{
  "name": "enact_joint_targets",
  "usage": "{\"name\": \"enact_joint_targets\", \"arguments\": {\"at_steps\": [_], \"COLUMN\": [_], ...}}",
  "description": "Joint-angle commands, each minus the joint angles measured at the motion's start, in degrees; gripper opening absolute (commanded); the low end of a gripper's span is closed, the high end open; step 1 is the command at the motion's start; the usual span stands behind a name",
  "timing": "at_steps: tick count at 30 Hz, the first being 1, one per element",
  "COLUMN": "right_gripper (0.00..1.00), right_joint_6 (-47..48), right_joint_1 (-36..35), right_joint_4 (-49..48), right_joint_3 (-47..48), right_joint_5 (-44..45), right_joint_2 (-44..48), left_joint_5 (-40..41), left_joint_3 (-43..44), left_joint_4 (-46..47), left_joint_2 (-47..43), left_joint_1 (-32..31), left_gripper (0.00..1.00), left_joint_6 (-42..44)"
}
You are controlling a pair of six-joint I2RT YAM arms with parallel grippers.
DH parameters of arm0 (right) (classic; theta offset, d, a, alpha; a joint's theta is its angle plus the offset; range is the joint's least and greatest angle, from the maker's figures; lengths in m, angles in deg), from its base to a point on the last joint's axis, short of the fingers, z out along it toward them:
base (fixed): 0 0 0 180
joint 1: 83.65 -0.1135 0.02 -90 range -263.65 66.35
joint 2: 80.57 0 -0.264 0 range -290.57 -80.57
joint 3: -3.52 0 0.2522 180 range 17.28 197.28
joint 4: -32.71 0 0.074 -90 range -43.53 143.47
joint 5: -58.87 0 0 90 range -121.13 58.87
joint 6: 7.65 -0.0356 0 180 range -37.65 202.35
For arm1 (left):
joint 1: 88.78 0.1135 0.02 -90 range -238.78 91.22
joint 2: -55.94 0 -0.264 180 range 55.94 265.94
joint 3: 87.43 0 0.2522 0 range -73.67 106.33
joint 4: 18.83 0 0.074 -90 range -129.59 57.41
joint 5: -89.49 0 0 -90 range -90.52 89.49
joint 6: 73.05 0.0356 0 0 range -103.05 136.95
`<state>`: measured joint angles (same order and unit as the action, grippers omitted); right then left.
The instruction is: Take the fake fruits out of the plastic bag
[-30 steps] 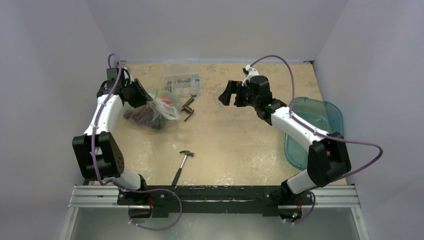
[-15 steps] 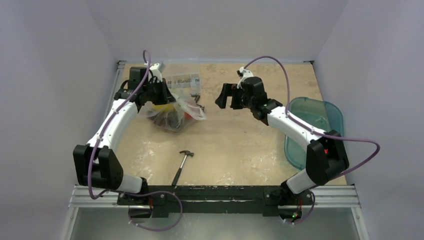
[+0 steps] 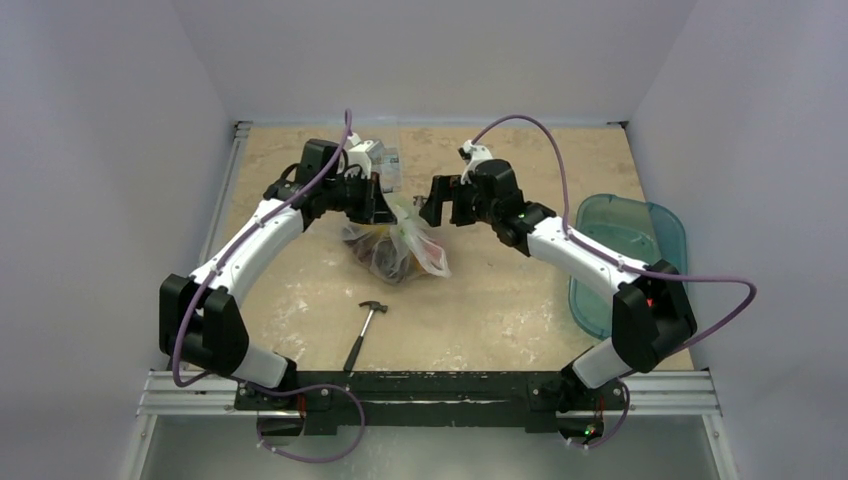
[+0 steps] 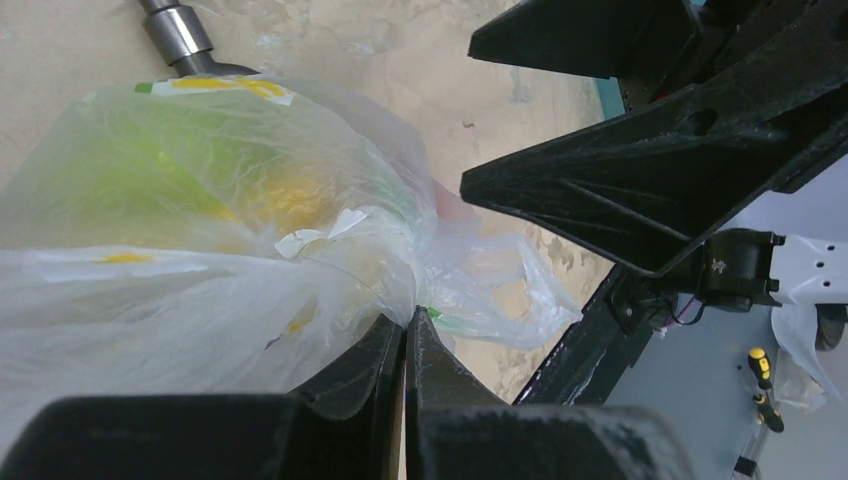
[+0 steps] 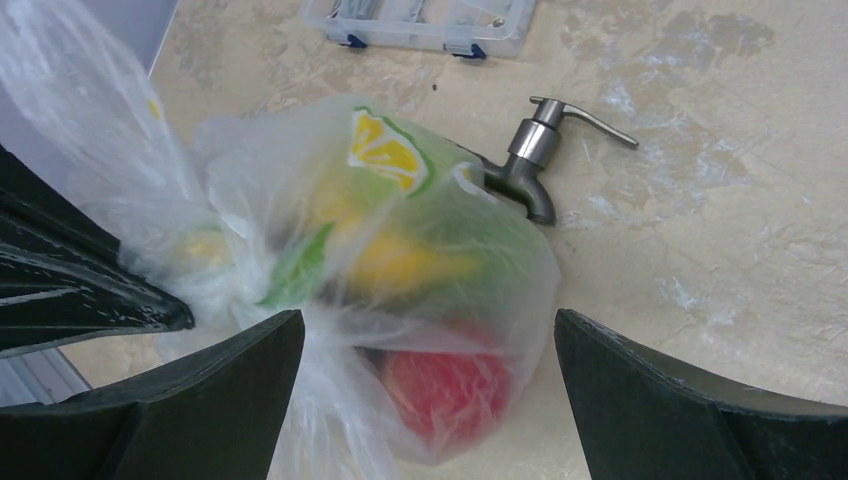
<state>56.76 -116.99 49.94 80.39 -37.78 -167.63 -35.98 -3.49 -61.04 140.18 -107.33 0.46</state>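
The plastic bag point(image 3: 400, 250) hangs bunched at its top from my left gripper point(image 3: 386, 200), whose jaws are shut on a pinch of film point(image 4: 410, 315). Through the film show the fake fruits: a red fruit point(image 5: 445, 395), a yellow one point(image 5: 400, 262) and green shapes point(image 4: 170, 160). My right gripper point(image 3: 433, 203) is just right of the bag's top and open. In the right wrist view its two fingers point(image 5: 230, 390) stand wide on either side of the bag point(image 5: 400, 250), not touching it. Its black fingers point(image 4: 640, 190) loom close in the left wrist view.
A small hammer point(image 3: 365, 322) lies on the table in front of the bag. A metal pump spout point(image 5: 535, 165) lies just beyond the bag. A clear box of small parts point(image 5: 420, 25) stands at the back. A teal tray point(image 3: 630, 260) sits at the right edge.
My left gripper shut on the bag at the far left, then carried it right toward the table's middle. My right gripper moved left to meet it and stayed open.
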Motion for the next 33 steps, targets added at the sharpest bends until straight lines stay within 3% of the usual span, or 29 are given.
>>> {"name": "enact_joint_targets", "arguments": {"at_steps": [1, 11, 15, 22, 29, 33], "right_gripper": [0.95, 0.71, 0.68, 0.47, 0.48, 0.42], "right_joint_6": [3.3, 1.6, 1.8, 0.7, 2.3, 2.7], "right_joint_1": [-1.5, -5.2, -6.4, -6.5, -6.6, -6.7], "right_joint_4": [-2.5, -10.7, -10.5, -13.1, -12.4, -10.7], "right_joint_3": [2.2, 1.1, 1.1, -2.3, -3.4, -2.5], "right_joint_5": [-1.3, -8.3, -7.0, -3.2, -2.2, -3.7], "right_joint_2": [2.1, 0.4, -1.2, -0.5, -0.1, -1.4], "left_joint_5": [-2.2, -1.8, -0.8, 0.0, 3.0, 5.2], "left_joint_3": [3.2, 3.4, 3.1, 3.3, 3.1, 3.0], "left_joint_4": [0.3, -0.5, -0.6, -0.6, -1.0, -1.8], "left_joint_2": [-0.1, -0.3, -1.1, -1.3, -1.3, -1.4], "left_joint_1": [-1.7, -2.8, -2.9, -2.9, -2.9, -3.0], "left_gripper": [0.00, 0.00, 0.00, 0.00, 0.00, 0.00], "left_joint_6": [2.8, 3.5, 3.9, 3.8, 3.6, 3.6]}}
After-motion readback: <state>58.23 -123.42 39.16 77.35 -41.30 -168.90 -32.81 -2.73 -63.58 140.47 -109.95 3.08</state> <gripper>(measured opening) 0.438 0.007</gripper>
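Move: My left hand already pinches the plastic bag's neck at its fingertips. That neck lies about 9 cm to the left of my wide-open right hand, 1 cm back and nearly at its height. From my right hand the bulk of the bag is some 10 cm left, level ahead and 8 cm below. The red fruit inside is about 3 cm left, 2 cm back and 9 cm below, and the metal tap about 9 cm ahead, 7 cm left and 14 cm below. I bring my right hand left about 6 cm and back some 3 cm towards the gathered neck. It first rises nearly 3 cm, then sinks about 2, turning a little counter-clockwise while its fingers close to under half open beside my left fingertips. My left hand keeps its pinch on the neck and holds it nearly still. ##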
